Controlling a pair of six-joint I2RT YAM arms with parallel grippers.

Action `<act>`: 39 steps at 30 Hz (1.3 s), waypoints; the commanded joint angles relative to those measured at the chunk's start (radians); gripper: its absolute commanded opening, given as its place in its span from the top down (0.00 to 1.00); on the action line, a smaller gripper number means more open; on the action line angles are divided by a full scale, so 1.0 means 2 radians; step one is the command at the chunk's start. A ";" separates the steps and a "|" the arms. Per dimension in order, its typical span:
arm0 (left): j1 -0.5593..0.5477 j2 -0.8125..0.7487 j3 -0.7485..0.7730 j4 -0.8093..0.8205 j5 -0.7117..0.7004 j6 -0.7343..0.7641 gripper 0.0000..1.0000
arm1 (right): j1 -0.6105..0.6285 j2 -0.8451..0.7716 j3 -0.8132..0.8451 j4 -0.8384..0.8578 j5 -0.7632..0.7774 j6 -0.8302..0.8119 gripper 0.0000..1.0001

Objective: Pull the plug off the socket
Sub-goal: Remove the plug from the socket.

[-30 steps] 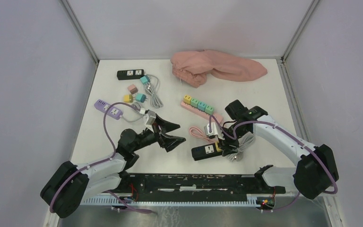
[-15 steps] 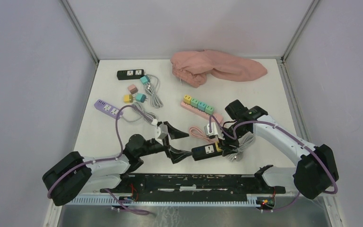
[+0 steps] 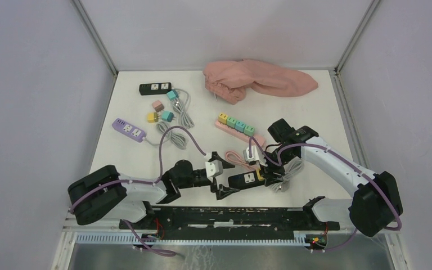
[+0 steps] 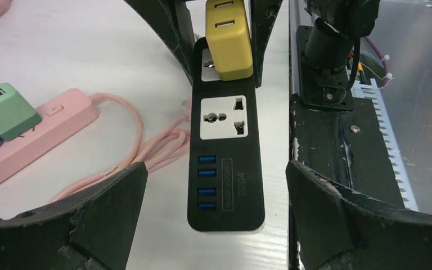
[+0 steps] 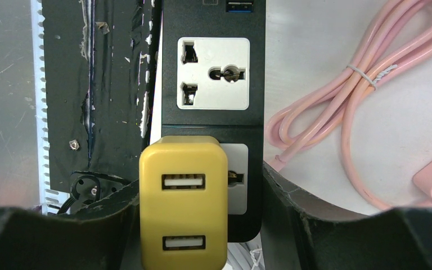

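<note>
A black socket strip (image 3: 243, 180) is held up near the table's front edge with a yellow plug (image 3: 259, 175) standing in its right-end socket. My right gripper (image 3: 264, 173) is shut across that end of the socket strip (image 5: 214, 56). The yellow plug (image 5: 183, 211) stands between its fingers, against one of them. My left gripper (image 3: 228, 174) is open and wide. Its fingertips (image 4: 129, 185) straddle the USB end of the socket strip (image 4: 225, 169) without touching it. The yellow plug (image 4: 229, 39) shows at the far end in the left wrist view.
A pink strip (image 3: 233, 130) with several coloured plugs and its coiled pink cable (image 3: 236, 157) lie just behind. A grey cable (image 3: 289, 171) sits under the right arm. A purple strip (image 3: 128, 128), another black strip (image 3: 154, 88), loose plugs (image 3: 160, 111) and pink cloth (image 3: 259, 79) lie farther back.
My left arm has swung right and forward, bringing its open gripper from the table's left-middle to straddle the black strip's left end. The right arm and the plug have not moved.
</note>
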 commanded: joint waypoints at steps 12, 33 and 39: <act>-0.036 0.142 0.102 0.002 -0.004 0.029 0.18 | -0.002 -0.005 0.026 -0.003 -0.030 -0.007 0.96; -0.036 0.130 0.114 -0.037 -0.007 -0.008 0.97 | -0.010 -0.034 0.018 0.005 -0.035 0.006 0.07; -0.036 0.124 0.104 -0.028 -0.006 -0.019 0.97 | -0.022 -0.043 0.022 -0.004 -0.060 0.008 0.01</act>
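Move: The black socket's middle lies about 8 cm to the left hand's right, level fore and aft and 4 cm below. Its yellow plug is some 13 cm right and 2 cm below; the pink cable is 6 cm ahead, 6 cm right and 9 cm below. The right hand still grips the socket's far end, with the yellow plug about 2 cm to its left and 2 cm above. Left hand goes about 5 cm right and down, pinches the black socket's free end; right then opens and rises. ##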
